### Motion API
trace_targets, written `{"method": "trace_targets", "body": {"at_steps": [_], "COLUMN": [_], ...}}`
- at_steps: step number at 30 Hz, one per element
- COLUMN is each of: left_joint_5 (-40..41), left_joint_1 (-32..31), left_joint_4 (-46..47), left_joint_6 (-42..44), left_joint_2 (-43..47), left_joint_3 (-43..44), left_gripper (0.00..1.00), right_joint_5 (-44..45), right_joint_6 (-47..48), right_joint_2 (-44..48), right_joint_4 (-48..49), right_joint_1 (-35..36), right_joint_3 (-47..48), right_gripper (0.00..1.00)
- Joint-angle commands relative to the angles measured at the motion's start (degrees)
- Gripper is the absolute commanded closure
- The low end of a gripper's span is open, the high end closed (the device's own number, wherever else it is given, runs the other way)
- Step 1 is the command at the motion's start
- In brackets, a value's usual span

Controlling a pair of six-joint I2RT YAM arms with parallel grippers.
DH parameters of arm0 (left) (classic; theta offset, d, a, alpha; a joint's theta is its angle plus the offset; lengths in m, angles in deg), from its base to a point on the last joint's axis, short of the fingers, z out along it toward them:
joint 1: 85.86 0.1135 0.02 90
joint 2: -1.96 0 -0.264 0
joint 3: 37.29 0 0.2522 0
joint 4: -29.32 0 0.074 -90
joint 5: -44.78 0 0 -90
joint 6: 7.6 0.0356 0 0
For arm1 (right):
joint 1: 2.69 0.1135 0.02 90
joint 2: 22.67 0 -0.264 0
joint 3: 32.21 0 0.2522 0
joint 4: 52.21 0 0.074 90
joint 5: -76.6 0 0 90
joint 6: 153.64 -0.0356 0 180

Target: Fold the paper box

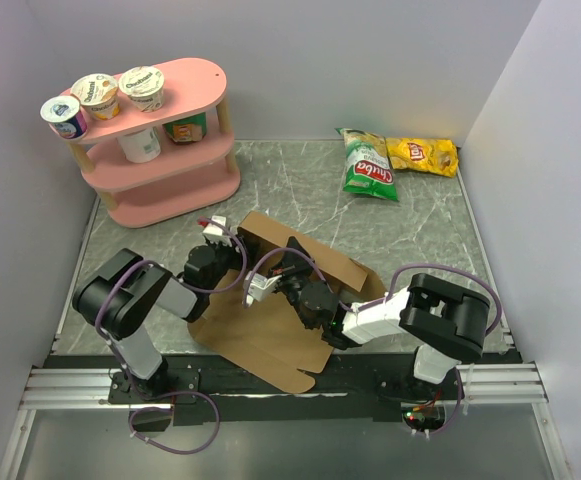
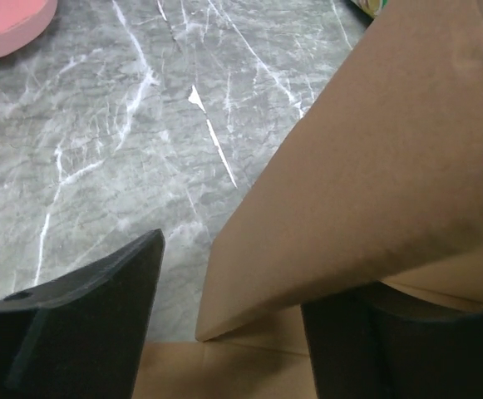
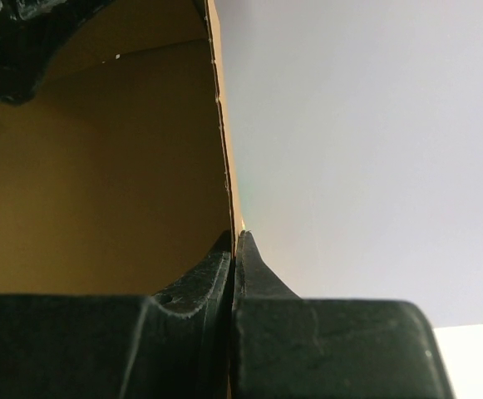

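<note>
The paper box (image 1: 270, 345) is a plain brown die-cut cardboard sheet lying at a slant on the marble table between both arms, with one panel raised. My left gripper (image 1: 233, 262) is at the sheet's far left edge. In the left wrist view it (image 2: 233, 278) is open: a raised flap (image 2: 374, 166) lies over the right finger (image 2: 366, 349), and the left finger (image 2: 83, 316) is over bare table. My right gripper (image 1: 292, 258) is shut on the upright cardboard edge (image 3: 221, 125), which is pinched between its fingertips (image 3: 235, 249).
A pink three-tier shelf (image 1: 185, 175) with several yogurt cups stands at the back left. A green chip bag (image 1: 370, 165) and a yellow one (image 1: 425, 155) lie at the back right. White walls close in both sides and the back.
</note>
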Motion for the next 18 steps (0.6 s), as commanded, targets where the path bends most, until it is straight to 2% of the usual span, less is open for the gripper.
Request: {"method": "trace_targets", "body": {"at_steps": [1, 2, 4, 6, 13, 15, 18], "left_joint_5": [2.0, 2.7, 4.7, 6.0, 12.9, 17.3, 21.8], "left_joint_1": [0.0, 0.0, 0.0, 0.0, -0.8, -1.7, -2.8], "left_joint_4": [0.8, 0.2, -1.3, -1.8, -5.2, -6.5, -8.5], "left_joint_6": [-0.3, -0.2, -0.4, -0.9, -1.6, -2.0, -3.0], "left_joint_2": [-0.5, -0.5, -0.1, 0.1, 0.4, 0.6, 0.8], "left_joint_3": [1.9, 2.1, 2.4, 2.1, 2.8, 3.1, 3.8], "left_gripper": [0.37, 0.44, 0.45, 0.51, 0.60, 0.65, 0.66], "right_joint_5": [1.4, 1.4, 1.5, 1.5, 1.5, 1.6, 1.6], "right_joint_6": [-5.4, -5.3, -5.3, -5.4, -6.0, -6.2, -6.1], "right_joint_2": [0.1, -0.1, -0.1, 0.1, 0.3, 0.3, 0.2], "right_joint_4": [-4.1, -4.0, -3.8, -3.9, -4.3, -4.4, -4.6], "right_joint_1": [0.6, 0.5, 0.6, 0.5, 0.4, 0.4, 0.5], "right_joint_3": [-1.2, -1.2, -1.2, -1.3, -1.2, -1.2, -1.3], "right_gripper": [1.00, 1.00, 1.00, 1.00, 1.00, 1.00, 1.00]}}
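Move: The left fingers already straddle the box's standing left corner, its edge about 2 cm ahead, 1 cm to the right and roughly level. The rim gripped by the right hand is some 11 cm to the right, 7 cm back and 11 cm higher; the box's flat panel lies about 16 cm back, 2 cm right, 7 cm below. From the right hand, that corner is about 9 cm ahead, 10 cm left and 11 cm below. One left finger outside the box's left corner and the other inside under the folded-over panel, the left hand closes its gap from about two-thirds open to one-third around the cardboard. Meanwhile it eases forward barely 1 cm and turns some 5 degrees counter-clockwise. The right hand stays still, fingers shut on the rim, holding the wall up. ##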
